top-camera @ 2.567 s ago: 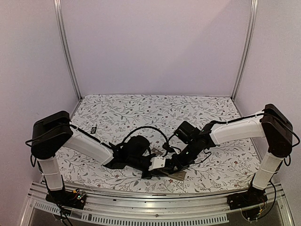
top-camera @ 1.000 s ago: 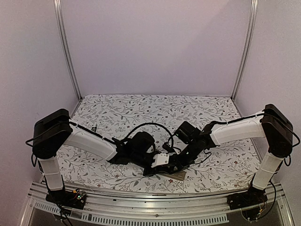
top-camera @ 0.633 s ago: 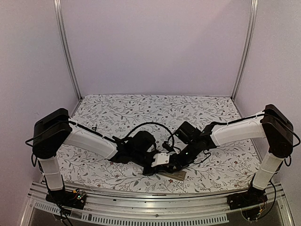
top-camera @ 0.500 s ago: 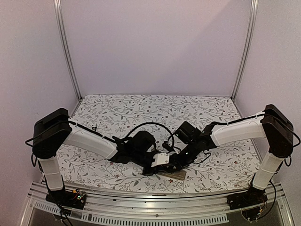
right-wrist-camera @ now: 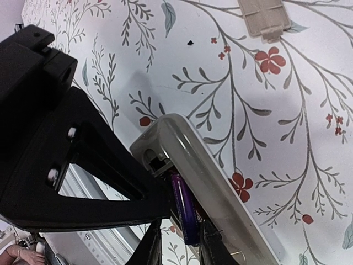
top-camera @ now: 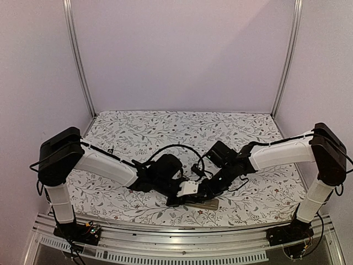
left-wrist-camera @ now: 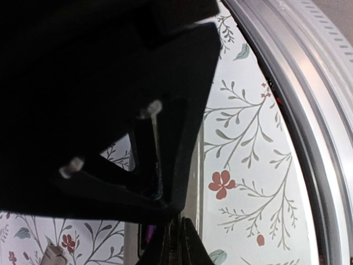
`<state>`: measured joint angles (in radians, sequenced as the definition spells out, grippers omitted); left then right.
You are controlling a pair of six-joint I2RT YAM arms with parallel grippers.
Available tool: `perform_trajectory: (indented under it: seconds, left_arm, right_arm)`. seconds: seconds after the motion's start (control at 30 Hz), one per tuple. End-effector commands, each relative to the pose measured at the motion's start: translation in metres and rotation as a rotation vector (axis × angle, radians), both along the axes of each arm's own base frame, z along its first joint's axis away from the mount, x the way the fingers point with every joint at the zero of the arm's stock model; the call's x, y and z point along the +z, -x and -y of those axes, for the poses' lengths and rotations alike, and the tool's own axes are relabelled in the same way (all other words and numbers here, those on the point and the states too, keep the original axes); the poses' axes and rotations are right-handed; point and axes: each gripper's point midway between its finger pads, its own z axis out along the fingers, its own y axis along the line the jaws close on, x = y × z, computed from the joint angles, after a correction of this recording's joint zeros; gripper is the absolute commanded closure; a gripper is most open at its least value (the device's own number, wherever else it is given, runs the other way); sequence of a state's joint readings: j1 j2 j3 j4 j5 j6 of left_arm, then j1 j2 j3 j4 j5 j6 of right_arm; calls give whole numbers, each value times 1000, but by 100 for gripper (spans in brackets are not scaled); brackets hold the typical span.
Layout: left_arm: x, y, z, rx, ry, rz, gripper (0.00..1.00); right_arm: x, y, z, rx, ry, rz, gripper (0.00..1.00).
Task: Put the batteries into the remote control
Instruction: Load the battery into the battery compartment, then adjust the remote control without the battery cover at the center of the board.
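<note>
The grey remote control [right-wrist-camera: 220, 182] lies with its back up and its compartment open near the table's front edge [top-camera: 203, 205]. A purple battery [right-wrist-camera: 185, 212] sits lengthwise in the compartment. My right gripper [right-wrist-camera: 181, 249] is open, its fingertips either side of the battery's near end, with a gap on the left side. My left gripper [left-wrist-camera: 179, 245] is shut, with nothing visible between its tips. Its black tip [right-wrist-camera: 157, 201] rests at the compartment beside the battery. In the left wrist view the right gripper's body hides most of the remote [left-wrist-camera: 193, 187].
The beige battery cover [right-wrist-camera: 263, 19] lies loose on the floral cloth beyond the remote. A small dark slim thing [top-camera: 110, 150] lies far left. The metal rail [left-wrist-camera: 298, 110] of the table's near edge runs close by. Both arms [top-camera: 237, 165] crowd the front centre.
My right gripper's jaws have spread apart around the battery. The left gripper has closed at the remote, having come in from the left earlier.
</note>
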<state>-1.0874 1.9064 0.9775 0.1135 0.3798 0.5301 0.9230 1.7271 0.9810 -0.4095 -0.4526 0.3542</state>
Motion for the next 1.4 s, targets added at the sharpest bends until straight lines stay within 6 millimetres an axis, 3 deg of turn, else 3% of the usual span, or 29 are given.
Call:
perform_trajectory:
  seconds: [0.0,0.13,0.43,0.63,0.8,1.0,1.17,1.37]
  left_arm:
    - [-15,10,-9,-15,-66,-31,92]
    - [-3,8,-6,-5,-51,-43,92]
    - [48,-6,-20,62,82,-48,70]
    - [43,-20,-49,207,3,-45,61]
    - [37,-33,-80,361,2,-36,44]
    - [28,-42,-101,502,-13,-32,40]
    - [41,-66,-124,671,59,59,38]
    - [66,-96,-143,866,205,51,38]
  right_arm:
    - [25,-9,-8,2,-51,72,78]
    - [31,-13,-7,4,-58,97,81]
    - [39,-22,-2,45,-62,184,80]
    - [33,-20,-10,109,-93,241,78]
    - [32,-2,-24,225,-144,378,61]
    - [32,8,-27,380,-122,618,51]
    - [25,9,-20,411,-59,700,50]
    - [18,12,-18,458,-13,749,50]
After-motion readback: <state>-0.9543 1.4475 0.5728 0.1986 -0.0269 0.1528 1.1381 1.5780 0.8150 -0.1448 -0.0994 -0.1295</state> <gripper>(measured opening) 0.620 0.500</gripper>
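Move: Just ahead of the left fingertips, about 1 cm off at their own height, lies the purple battery, in the remote's compartment; from the right hand its middle is about 2 cm left, 1 cm ahead and 1 cm down. The remote's middle is some 2 cm right of the left hand and 1 cm below; the loose battery cover lies roughly 9 cm ahead of that hand, 6 cm left and 2 cm lower. Dipping barely half a centimetre down and back at the battery, the nearly shut left fingers then come free, rising some 5 cm, swinging about 13 cm left and finally forward, opening wide and turning 40 degrees counter-clockwise. The right hand lifts 2.5 cm and eases forward off the battery, then draws back about 3 cm and slightly left over the remote, opening to half while its fingers swing forward. ##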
